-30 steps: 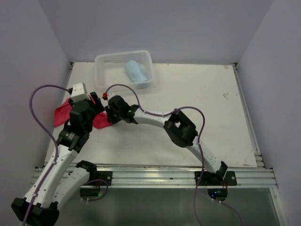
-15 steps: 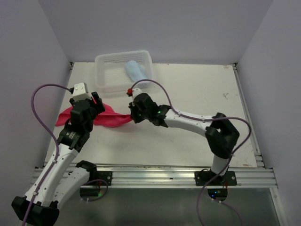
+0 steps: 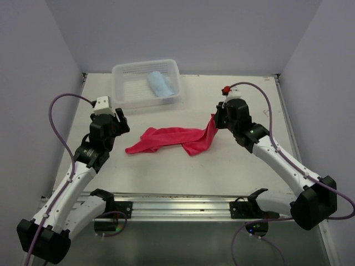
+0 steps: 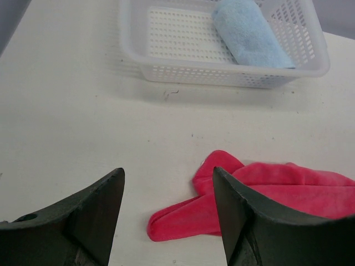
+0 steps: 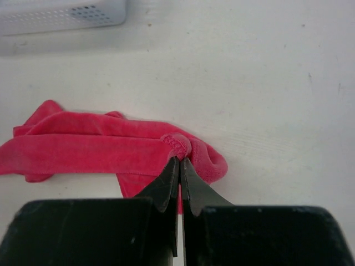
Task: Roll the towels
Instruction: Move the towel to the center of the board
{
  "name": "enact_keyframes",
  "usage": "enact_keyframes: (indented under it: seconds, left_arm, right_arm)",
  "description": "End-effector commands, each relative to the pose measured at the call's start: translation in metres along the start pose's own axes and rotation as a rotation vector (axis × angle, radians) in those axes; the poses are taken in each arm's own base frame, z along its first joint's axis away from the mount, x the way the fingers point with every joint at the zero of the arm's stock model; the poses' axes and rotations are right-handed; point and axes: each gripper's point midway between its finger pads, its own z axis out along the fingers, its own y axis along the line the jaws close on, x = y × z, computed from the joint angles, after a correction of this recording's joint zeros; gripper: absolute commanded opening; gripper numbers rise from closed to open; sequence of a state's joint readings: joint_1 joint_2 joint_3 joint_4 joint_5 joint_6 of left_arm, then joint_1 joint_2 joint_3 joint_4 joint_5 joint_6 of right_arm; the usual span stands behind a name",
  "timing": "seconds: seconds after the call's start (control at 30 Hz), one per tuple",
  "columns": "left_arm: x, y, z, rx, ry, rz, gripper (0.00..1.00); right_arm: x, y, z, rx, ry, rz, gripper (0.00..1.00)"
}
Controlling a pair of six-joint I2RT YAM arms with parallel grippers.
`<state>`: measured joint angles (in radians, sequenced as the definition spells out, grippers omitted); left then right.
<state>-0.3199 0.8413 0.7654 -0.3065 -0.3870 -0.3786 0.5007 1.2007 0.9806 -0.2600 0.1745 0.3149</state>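
Note:
A red towel [image 3: 166, 138] lies stretched and bunched across the middle of the table. My right gripper [image 3: 214, 123] is shut on the towel's right edge and holds it lifted off the table; the pinched hem [image 5: 178, 145] shows in the right wrist view. My left gripper [image 3: 119, 119] is open and empty, above the table left of the towel's left end [image 4: 183, 220]. A rolled light blue towel [image 3: 161, 84] lies in the white basket [image 3: 126, 72] at the back; it also shows in the left wrist view [image 4: 249, 34].
The white perforated basket [image 4: 166, 72] stands at the back left of the table. Grey walls close in the left, back and right sides. A metal rail [image 3: 183, 202] runs along the near edge by the arm bases.
My right gripper has pulled the red towel's end from the left side to the right of centre, stretching it across the table. My left gripper has stayed open.

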Motion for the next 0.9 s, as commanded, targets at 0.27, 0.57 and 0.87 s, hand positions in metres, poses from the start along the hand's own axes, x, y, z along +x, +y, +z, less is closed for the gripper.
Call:
enact_keyframes:
  seconds: [0.27,0.57,0.87]
  left_arm:
    - [0.056,-0.040,0.016,0.179,0.221,-0.051,0.68]
    - [0.088,-0.044,0.026,0.161,0.358,-0.067,0.67]
    - [0.105,-0.032,0.022,0.079,0.404,-0.144,0.68]
  right_arm:
    - [0.012,-0.106,0.013,0.341,0.075,0.164,0.00]
    - [0.001,-0.151,0.044,0.426,0.080,0.254,0.00]
    - [-0.002,-0.152,0.055,0.417,0.078,0.241,0.00]
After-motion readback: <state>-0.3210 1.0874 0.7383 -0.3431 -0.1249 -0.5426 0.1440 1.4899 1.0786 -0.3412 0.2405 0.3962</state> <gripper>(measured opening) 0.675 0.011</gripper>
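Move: The red towel's held end is in the right fingers; the bare board it is carried to lies about 14 cm right, 6 cm ahead and 18 cm below, with the towel's middle 21 cm left, 2 cm ahead and the basket 38 cm left, 34 cm ahead. From the left hand, the towel's left end is about 4 cm back, straight below by 18 cm; its middle is 27 cm right and 1 cm ahead, the basket 10 cm right and 33 cm ahead. Right hand draws the pinched towel end some 13 cm right, sinking and reaching forward; open left sinks 9 cm, rightward. ##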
